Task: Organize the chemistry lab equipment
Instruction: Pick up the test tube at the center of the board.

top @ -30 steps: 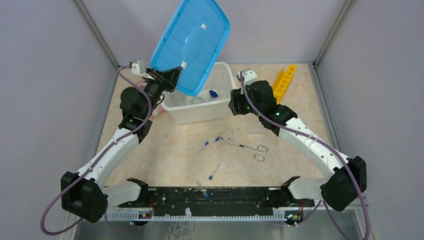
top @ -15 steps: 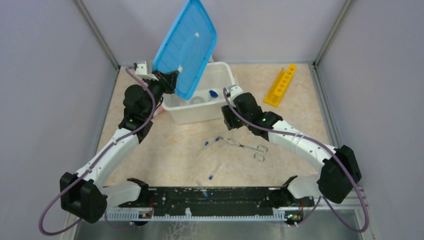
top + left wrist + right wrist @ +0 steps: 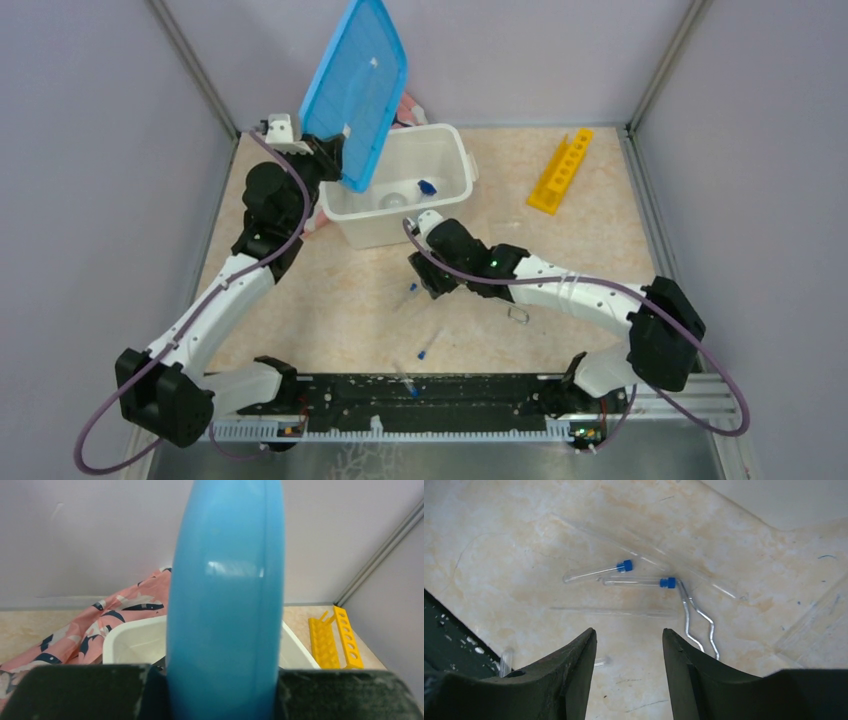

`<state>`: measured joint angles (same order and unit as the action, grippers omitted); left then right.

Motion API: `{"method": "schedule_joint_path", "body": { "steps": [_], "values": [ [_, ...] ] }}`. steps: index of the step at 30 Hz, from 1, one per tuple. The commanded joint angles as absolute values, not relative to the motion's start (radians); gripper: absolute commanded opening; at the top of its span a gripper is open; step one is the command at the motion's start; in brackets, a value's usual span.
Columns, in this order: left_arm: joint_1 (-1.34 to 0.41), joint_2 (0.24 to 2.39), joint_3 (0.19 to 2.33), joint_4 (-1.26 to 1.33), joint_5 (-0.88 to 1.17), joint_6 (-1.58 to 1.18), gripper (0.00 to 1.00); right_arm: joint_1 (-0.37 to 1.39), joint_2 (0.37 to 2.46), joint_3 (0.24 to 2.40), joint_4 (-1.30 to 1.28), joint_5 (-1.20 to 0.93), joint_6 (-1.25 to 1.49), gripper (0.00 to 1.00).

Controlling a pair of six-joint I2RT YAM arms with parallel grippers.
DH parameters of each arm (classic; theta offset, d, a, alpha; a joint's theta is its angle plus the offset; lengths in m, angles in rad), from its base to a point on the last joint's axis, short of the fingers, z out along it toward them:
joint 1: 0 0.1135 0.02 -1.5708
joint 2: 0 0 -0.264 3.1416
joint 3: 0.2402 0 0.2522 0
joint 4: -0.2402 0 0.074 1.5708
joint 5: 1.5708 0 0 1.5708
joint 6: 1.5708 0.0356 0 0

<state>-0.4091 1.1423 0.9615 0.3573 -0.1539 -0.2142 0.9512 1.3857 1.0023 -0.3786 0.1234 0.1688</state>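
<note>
My left gripper point(image 3: 335, 160) is shut on the lower edge of the blue lid point(image 3: 355, 85), which it holds nearly upright over the left side of the white bin point(image 3: 455, 165). In the left wrist view the lid point(image 3: 225, 595) fills the gap between the fingers. A blue-capped tube point(image 3: 427, 187) and a whitish ball point(image 3: 395, 200) lie in the bin. My right gripper point(image 3: 629, 632) hangs open and empty over the table, just short of two capped tubes point(image 3: 599, 571) point(image 3: 639, 582) and the metal tongs point(image 3: 696, 615). The yellow rack point(image 3: 561, 170) lies at the back right.
Two more tubes point(image 3: 425, 348) point(image 3: 408, 385) lie near the front rail. The pink patterned cloth point(image 3: 100, 620) is bunched behind and left of the bin point(image 3: 135, 640). The rack point(image 3: 332, 642) lies beside the right wall. My right arm covers most of the tongs from above; one handle loop point(image 3: 519, 315) shows.
My right arm has swung from beside the bin's right side to the table middle, over the tubes and tongs. The left gripper has tipped the lid more upright and leftward.
</note>
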Motion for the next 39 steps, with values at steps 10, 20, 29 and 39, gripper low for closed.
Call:
{"method": "schedule_joint_path", "body": {
  "steps": [10,20,29,39],
  "values": [
    [-0.415,1.132,1.060,0.316,-0.243,-0.153,0.00,1.169,1.493,1.128,-0.506,0.080,0.361,0.50],
    [-0.416,1.117,1.080,0.279,-0.239,-0.161,0.00,1.269,1.572,1.153,-0.507,0.060,0.430,0.51],
    [-0.416,1.095,1.084,0.260,-0.246,-0.151,0.00,1.319,1.659,1.155,-0.490,0.062,0.475,0.51],
    [-0.416,1.079,1.076,0.255,-0.244,-0.152,0.00,1.363,1.709,1.169,-0.486,0.064,0.509,0.49]
  ]
}}
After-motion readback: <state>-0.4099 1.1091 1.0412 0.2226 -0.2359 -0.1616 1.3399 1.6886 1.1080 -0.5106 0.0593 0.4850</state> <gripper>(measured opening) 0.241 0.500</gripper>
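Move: The edge tube, blue-capped and lying across the table's near edge, is about 18 cm back and 5 cm left of the right hand. The second tube lies some 11 cm back, neither left nor right. Another tube is about 2 cm back and 5 cm left, and the scissor tongs some 2 cm back and 11 cm right. All four are about 13 cm below. From the left hand, the edge tube is roughly 37 cm back, 11 cm right and 37 cm down. Touching nothing, the right hand sweeps about 15 cm back, 8 cm down and 7 cm left, past the second tube and in over the edge tube, sinking most steeply in the later part. Its wrist tips some 20 degrees further downward and the fingers stay half open. The left hand keeps its grip on the blue lid, drifting about 2 cm left and up. ##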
